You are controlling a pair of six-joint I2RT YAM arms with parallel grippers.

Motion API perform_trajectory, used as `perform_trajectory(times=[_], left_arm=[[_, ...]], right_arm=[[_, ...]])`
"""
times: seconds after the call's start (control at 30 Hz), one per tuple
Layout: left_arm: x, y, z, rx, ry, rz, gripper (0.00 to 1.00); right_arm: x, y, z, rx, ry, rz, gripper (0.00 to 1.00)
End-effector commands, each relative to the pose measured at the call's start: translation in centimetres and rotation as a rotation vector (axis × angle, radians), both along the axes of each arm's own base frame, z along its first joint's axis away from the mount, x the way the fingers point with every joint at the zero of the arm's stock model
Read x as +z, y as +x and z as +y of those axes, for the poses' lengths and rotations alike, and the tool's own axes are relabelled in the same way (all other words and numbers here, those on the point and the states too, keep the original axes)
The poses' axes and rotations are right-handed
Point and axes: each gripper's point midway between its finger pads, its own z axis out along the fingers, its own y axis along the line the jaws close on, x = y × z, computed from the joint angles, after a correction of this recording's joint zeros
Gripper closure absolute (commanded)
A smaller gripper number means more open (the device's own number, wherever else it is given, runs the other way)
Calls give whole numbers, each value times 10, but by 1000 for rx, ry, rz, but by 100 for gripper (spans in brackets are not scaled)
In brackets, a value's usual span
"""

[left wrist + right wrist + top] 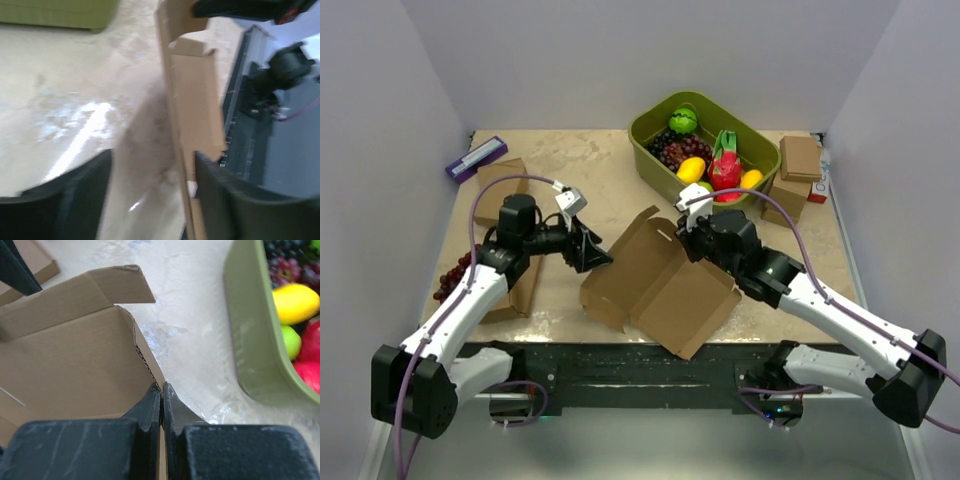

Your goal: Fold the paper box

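The paper box [665, 285] lies half raised at the table's front centre, a brown creased sheet with its far and left walls standing. My right gripper [680, 238] is at the far wall's top edge. In the right wrist view that gripper [161, 392] is shut on the corrugated edge of the paper box [70, 365]. My left gripper [600, 257] is at the box's left side. In the left wrist view this gripper [150, 200] is open, and the thin wall of the box [192, 100] stands between its fingers, close to the right finger [235, 200].
An olive-green tub [648, 152] of fruit stands at the back centre, and shows in the right wrist view [250, 340]. Two small cardboard boxes [798, 160] are stacked at the back right. Another box [500, 180], a purple item [475, 158] and grapes [450, 275] are on the left.
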Motion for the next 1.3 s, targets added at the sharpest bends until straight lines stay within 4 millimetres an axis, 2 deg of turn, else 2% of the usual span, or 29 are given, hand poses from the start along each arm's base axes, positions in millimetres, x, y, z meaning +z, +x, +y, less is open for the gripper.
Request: perform_trajectory(times=[0.0, 0.1, 0.2, 0.27, 0.4, 0.6, 0.7, 0.73, 0.8, 0.9, 1.1, 1.17, 1.27], left_arm=[[7, 39, 27, 273, 103, -119, 19], [21, 53, 51, 457, 128, -206, 14], [28, 54, 70, 590, 113, -244, 12], [34, 48, 78, 669, 64, -215, 12], [34, 26, 73, 690, -89, -137, 10], [-21, 0, 61, 675, -150, 64, 9], [-31, -10, 53, 644, -160, 97, 8], [-25, -13, 47, 622, -187, 81, 7], [-27, -18, 41, 595, -194, 87, 7], [-15, -25, 36, 572, -245, 60, 6], [11, -22, 62, 700, -262, -46, 6], [17, -24, 61, 685, -273, -63, 6], [4, -27, 47, 613, -253, -3, 6]], right_arm=[[3, 2, -20, -180, 101, 40, 100], [0, 6, -34, -291, 121, 59, 100], [-7, 6, -52, -420, 140, 95, 100], [-10, 5, -58, -471, 164, 113, 100], [-13, 1, -63, -536, 262, 145, 100], [-9, -1, -66, -587, 332, 173, 100], [-8, 0, -67, -612, 337, 184, 100], [-9, 1, -68, -621, 338, 184, 100], [-7, 1, -69, -632, 348, 184, 100], [-3, 2, -73, -655, 354, 178, 100], [-3, 7, -79, -711, 317, 172, 100], [-3, 8, -82, -733, 313, 166, 100], [-1, 10, -84, -754, 331, 160, 100]])
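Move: The right hand already pinches the paper box by the rim at its far right end. The box's middle lies some 5 cm left, 12 cm back and roughly 8 cm lower, with the green fruit tub's middle about 20 cm ahead and 6 cm to the right. From the left hand, already parting at the box's edge, the box's middle is about 15 cm right, 6 cm back and 8 cm lower, while a brown carton sits roughly 23 cm left, 5 cm back, well below. Keeping its pinch on the rim, the right hand draws the box about 8 cm to the right, sinking slightly and swinging nearly 40 degrees clockwise. The left hand opens wider and loops clear: forward, left and up, then back and down and finally up again beside the box's left end, turning some 35 degrees counter-clockwise. ##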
